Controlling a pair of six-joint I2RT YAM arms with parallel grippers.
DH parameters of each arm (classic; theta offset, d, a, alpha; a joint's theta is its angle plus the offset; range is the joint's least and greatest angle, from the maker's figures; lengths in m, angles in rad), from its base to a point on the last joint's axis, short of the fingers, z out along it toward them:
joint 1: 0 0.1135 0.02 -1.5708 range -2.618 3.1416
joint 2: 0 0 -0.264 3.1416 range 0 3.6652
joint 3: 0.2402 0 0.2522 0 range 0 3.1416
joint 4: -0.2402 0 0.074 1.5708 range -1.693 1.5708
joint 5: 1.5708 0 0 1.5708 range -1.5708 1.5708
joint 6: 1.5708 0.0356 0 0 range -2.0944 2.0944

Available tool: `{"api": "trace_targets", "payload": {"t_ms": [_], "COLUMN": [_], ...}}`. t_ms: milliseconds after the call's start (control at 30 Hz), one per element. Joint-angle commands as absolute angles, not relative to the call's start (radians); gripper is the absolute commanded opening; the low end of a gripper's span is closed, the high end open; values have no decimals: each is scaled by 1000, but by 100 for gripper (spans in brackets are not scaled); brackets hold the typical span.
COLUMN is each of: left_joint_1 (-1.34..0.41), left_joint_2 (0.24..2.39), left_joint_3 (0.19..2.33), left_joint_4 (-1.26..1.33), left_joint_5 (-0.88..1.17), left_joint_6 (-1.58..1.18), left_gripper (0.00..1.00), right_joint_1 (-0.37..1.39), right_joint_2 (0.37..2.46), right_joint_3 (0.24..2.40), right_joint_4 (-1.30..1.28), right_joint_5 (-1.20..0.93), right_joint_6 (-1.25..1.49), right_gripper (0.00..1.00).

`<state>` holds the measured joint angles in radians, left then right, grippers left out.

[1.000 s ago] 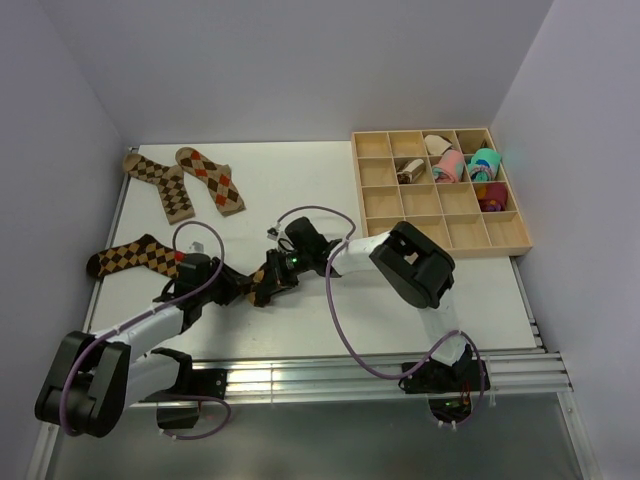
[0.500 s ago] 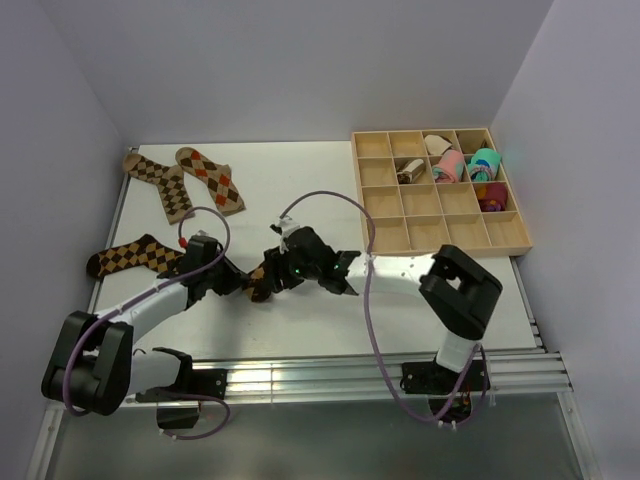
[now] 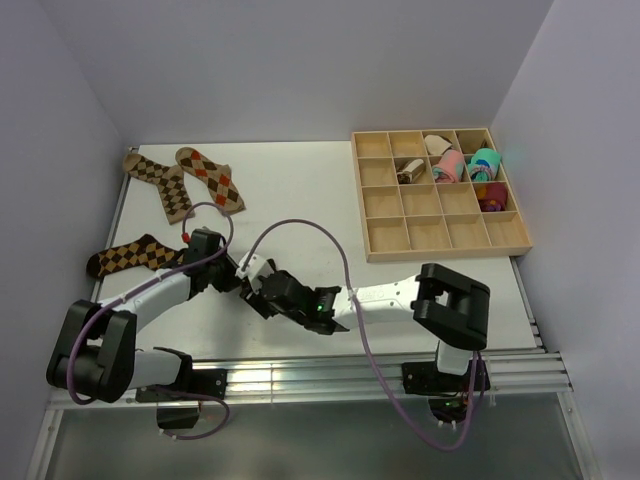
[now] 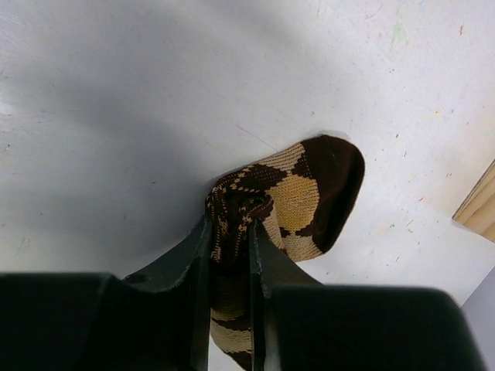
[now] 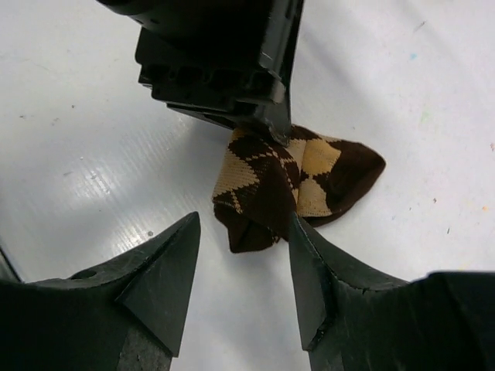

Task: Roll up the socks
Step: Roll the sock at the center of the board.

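Observation:
A brown-and-tan argyle sock [image 4: 309,189], folded over on itself, lies on the white table. My left gripper [image 4: 230,232] is shut on its bunched end. In the right wrist view the same sock [image 5: 271,182] lies just ahead of my right gripper [image 5: 244,232], which stands open with nothing between its fingers. The left gripper's fingers [image 5: 271,124] press on the sock from the far side. From above, the left gripper [image 3: 236,280] and right gripper [image 3: 262,292] meet near the table's front left and hide the sock. Three more argyle socks lie flat: two at the back left [image 3: 155,180] [image 3: 210,178] and one at the left [image 3: 135,255].
A wooden compartment tray [image 3: 446,252] stands at the back right, holding pink and teal rolled bundles [image 3: 450,165] and a tan bundle [image 3: 410,172]. The right arm's elbow [image 3: 452,298] sits low near the front edge. Purple cables loop above both arms.
The right gripper opened, let go of the sock and swung toward the near edge, now facing it from the front. The left gripper closed on the sock.

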<state>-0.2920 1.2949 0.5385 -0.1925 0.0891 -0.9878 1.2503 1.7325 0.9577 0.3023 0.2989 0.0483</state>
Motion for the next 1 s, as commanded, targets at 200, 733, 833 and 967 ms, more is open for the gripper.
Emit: {"api": "trace_targets", "payload": {"t_ms": [200, 733, 833, 967], "left_joint_1": [-304, -311, -313, -313], "left_joint_2": [1335, 1347, 1350, 1353], "left_joint_3": [543, 554, 555, 560], "left_joint_4": [-279, -270, -273, -275], "left_joint_5": [21, 40, 44, 49], "left_joint_6": [-939, -917, -910, -904], "left_gripper": [8, 7, 7, 7], "right_joint_1": [1275, 1189, 1148, 1126], "right_joint_2": [1868, 2031, 2045, 2066], "right_joint_3": [1074, 1108, 1106, 1106], "right_joint_4": [307, 91, 58, 35], "right_joint_5": [347, 373, 353, 292], "right_joint_6": [-64, 141, 170, 176], "right_gripper": [56, 63, 63, 58]}}
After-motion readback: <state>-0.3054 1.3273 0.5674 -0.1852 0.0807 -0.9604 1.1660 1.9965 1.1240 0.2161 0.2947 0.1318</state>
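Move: Beneath the left fingers, which already pinch it, the bunched center sock has its middle roughly 2 cm back and 2 cm right of that hand, about 1 cm lower. From the open right hand it lies some 5 cm ahead, 2 cm left and 8 cm down. The black argyle sock is about 20 cm left of the left hand and 6 cm farther out; the red argyle sock is roughly 24 cm ahead and 6 cm left of it. Dropping about 5 cm with a small shift left, the right hand comes down beside the bunched sock, then slides some 4 cm forward while sinking a little more and easing back right, bringing its open fingers around the near end of the sock. Its wrist tips only about 10 degrees. The left hand keeps its pinch, nearly still. ##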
